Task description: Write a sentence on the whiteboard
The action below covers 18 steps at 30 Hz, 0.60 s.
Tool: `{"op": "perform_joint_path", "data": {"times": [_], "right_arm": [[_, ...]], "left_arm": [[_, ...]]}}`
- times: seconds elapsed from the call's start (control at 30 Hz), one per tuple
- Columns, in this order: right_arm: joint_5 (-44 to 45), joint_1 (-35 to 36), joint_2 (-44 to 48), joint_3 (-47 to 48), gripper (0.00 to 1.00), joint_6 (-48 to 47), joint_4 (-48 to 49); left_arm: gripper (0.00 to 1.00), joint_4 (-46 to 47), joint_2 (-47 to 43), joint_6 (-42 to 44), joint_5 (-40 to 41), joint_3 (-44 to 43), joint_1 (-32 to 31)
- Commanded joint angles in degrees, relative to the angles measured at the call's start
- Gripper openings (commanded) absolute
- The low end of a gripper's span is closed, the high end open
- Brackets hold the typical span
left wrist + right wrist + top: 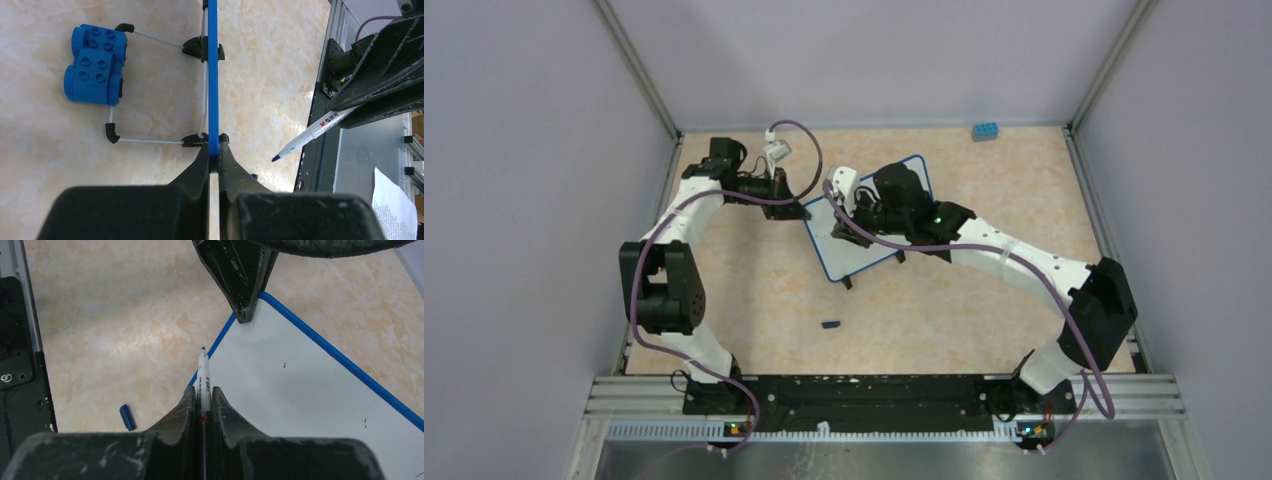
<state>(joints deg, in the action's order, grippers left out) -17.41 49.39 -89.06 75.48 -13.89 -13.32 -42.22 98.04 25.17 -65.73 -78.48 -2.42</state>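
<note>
The whiteboard [852, 258] stands tilted mid-table, white with a thin blue frame [213, 75] and black feet [202, 47]. My left gripper [214, 156] is shut on the frame's edge at the board's left corner [802, 212]. My right gripper [202, 396] is shut on a white marker [204, 377] with a dark blue tip, uncapped. In the left wrist view the marker [312, 132] hangs with its tip clear of the board's face. The board face [300, 390] is blank apart from a few specks, and no sentence shows on it.
The marker's blue cap [127, 417] lies on the table in front of the board [830, 324]. A blue toy brick [984, 131] sits by the back wall, behind the board's wire stand [95, 65]. Metal rails edge the table.
</note>
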Motion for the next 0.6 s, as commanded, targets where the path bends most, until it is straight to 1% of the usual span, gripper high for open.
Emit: {"op": "perform_joint_path", "data": {"times": [0.0, 0.13, 0.23, 0.37, 0.43, 0.47, 0.5, 0.53, 0.57], "right_arm": [[-1.77, 0.14, 2.93, 1.2, 0.0, 1.35, 0.62], [-1.68, 0.18, 2.72, 1.6, 0.0, 1.5, 0.8], [-1.82, 0.1, 2.44, 2.05, 0.0, 1.56, 0.6], [-1.99, 0.12, 2.18, 2.11, 0.0, 1.75, 0.71], [-2.22, 0.1, 2.03, 2.08, 0.0, 1.92, 0.8], [-2.27, 0.14, 1.9, 2.12, 0.0, 2.01, 0.91], [-2.34, 0.11, 1.81, 2.21, 0.0, 2.1, 0.92], [-2.44, 0.1, 1.59, 2.37, 0.0, 2.25, 0.83], [-2.64, 0.1, 1.5, 2.45, 0.0, 2.39, 0.7]], "left_arm": [[0.0, -8.87, -0.12, 5.38, 1.15, -1.32, 0.08], [0.0, -13.28, -1.47, 8.81, 2.52, -1.31, 0.9], [0.0, -14.99, -1.33, 10.12, 2.06, -1.66, 1.99], [0.0, -20.82, 1.1, 14.37, 1.05, -4.23, 4.03], [0.02, -22.46, 2.7, 14.67, 1.23, -5.1, 4.37], [0.09, -22.54, 3.18, 14.41, 0.42, -5.22, 4.9], [0.21, -22.15, 3.24, 14.08, -0.39, -5.11, 5.28], [0.31, -20.9, 2.92, 12.98, -1.67, -4.78, 6.04], [0.37, -19.02, 2.31, 11.19, -2.28, -4.27, 6.46]]}}
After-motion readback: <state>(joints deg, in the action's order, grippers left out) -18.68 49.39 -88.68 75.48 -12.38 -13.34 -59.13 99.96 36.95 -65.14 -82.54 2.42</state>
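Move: At the board's upper left corner, the left hand already pinches the whiteboard, whose middle lies about 14 cm to its right, 2 cm back and 7 cm below. The black left easel foot is roughly 9 cm right, 11 cm back and 16 cm below that hand; the blue cap on the table is about 5 cm right, 20 cm back, 17 cm lower. From the right hand, still gripping the marker, the board's middle is some 5 cm ahead, 4 cm right and 11 cm below. Drawing the pinched corner about 3 cm to its left and some 1.5 cm back, the left hand slides the whiteboard sideways along the easel feet, away from the marker hand, then opens its fingers about a quarter at the very end. The right hand stays nearly in place with its hold on the marker, the tip clear of the board. ##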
